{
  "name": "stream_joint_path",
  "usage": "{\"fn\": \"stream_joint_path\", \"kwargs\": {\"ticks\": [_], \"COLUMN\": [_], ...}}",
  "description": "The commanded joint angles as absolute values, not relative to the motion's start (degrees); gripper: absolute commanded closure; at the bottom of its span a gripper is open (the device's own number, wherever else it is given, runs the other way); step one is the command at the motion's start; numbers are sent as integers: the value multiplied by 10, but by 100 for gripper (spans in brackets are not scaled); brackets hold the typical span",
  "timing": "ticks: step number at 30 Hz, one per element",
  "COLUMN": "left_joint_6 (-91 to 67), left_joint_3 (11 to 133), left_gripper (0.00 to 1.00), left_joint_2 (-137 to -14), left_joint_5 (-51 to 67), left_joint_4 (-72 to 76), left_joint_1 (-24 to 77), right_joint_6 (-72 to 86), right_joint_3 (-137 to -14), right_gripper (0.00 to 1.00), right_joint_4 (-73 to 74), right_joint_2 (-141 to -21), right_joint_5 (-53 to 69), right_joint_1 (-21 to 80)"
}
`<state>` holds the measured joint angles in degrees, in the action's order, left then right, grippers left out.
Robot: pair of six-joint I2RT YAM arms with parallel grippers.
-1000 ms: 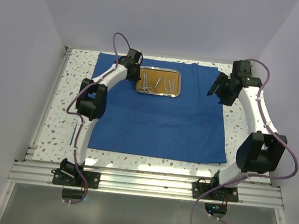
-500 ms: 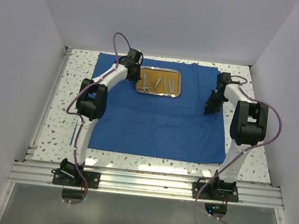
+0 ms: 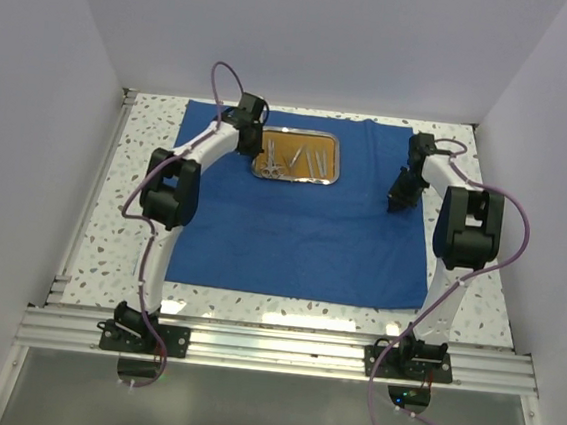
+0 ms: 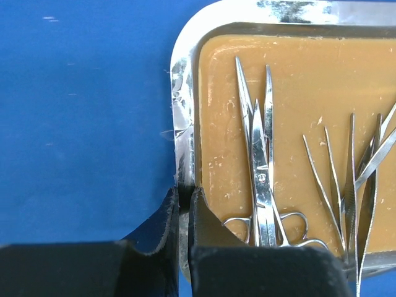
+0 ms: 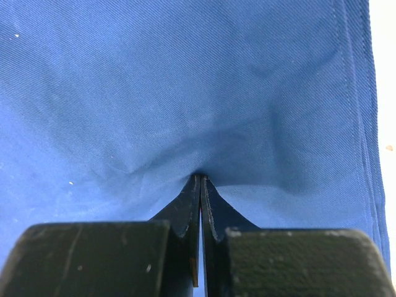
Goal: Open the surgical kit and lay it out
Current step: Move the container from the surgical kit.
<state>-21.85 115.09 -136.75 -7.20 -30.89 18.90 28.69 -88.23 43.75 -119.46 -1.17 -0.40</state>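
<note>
The royal-blue cloth wrap [image 3: 301, 234] lies spread flat on the table. On its far part sits the steel tray [image 3: 301, 132] with the orange-brown base, holding several silver instruments [image 3: 299, 159]. In the left wrist view my left gripper [image 4: 184, 189] is shut on the tray's left rim [image 4: 183, 93], one finger outside and one inside. Ring-handled scissors [image 4: 261, 179] and tweezers [image 4: 352, 185] lie just right of it. My right gripper [image 5: 201, 176] is shut with its tips down on the cloth [image 5: 185, 80] near the right hem, creases running to the tips. From above it [image 3: 397, 205] stands right of the tray.
Speckled tabletop [image 3: 113, 206] shows around the cloth, wider on the left. A thin dark strip of the cloth's own edge shows left of the left arm. White walls close in the left, far and right sides. An aluminium rail [image 3: 280, 348] runs along the near edge.
The right arm swung in from the far right, came down onto the cloth and closed its jaws there. The left gripper tightened on the rim, and the tray shifted slightly left.
</note>
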Motion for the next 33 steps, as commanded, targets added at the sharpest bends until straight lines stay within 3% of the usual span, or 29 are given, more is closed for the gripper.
{"fn": "stream_joint_path", "kwargs": {"ticks": [1,17,26,29,30,32,33], "left_joint_6": [-185,-161,-131,-154,-164,-199,-206], "left_joint_3": [1137,1203,1225,1251,1259,1281,1286], "left_gripper": [100,100,100,66,33,14,9], "left_joint_2": [-1318,-1356,-1389,-1405,-1409,-1405,-1399], "left_joint_5": [-117,-90,-51,-75,-83,-94,-98], "left_joint_4": [-335,-316,-294,-315,-321,-337,-338], "left_joint_1": [128,-23,-39,-40,-40,-40,-40], "right_joint_6": [287,277,274,268,267,265,265], "right_joint_3": [-850,-859,-889,-901,-902,-897,-891], "right_gripper": [100,100,100,100,100,98,92], "right_joint_4": [431,461,489,495,495,483,476], "right_joint_2": [-1208,-1212,-1223,-1216,-1214,-1201,-1183], "right_joint_5": [-87,-110,-121,-117,-113,-95,-90], "right_joint_1": [-10,-10,-10,-10,-9,-8,-8]}}
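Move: The left fingers already pinch the container's left rim; the tray's middle lies about 12 cm right and 2 cm ahead of them, with its scissors only some 5 cm right and 1 cm ahead. The goal is the cloth's left edge, roughly 24 cm left and 5 cm farther out. The shut right fingers are on the cloth near its right edge; from them the container is about 29 cm left and 12 cm ahead. Keep the left gripper's pinch on the container's rim and sweep it left about 20 cm towards the cloth's left edge, easing forward about 4 cm and turning some 15 degrees counter-clockwise. Raise it slightly late on, lower it again, then open wide and let go of the rim. Hold the right fingers shut on the cloth. ##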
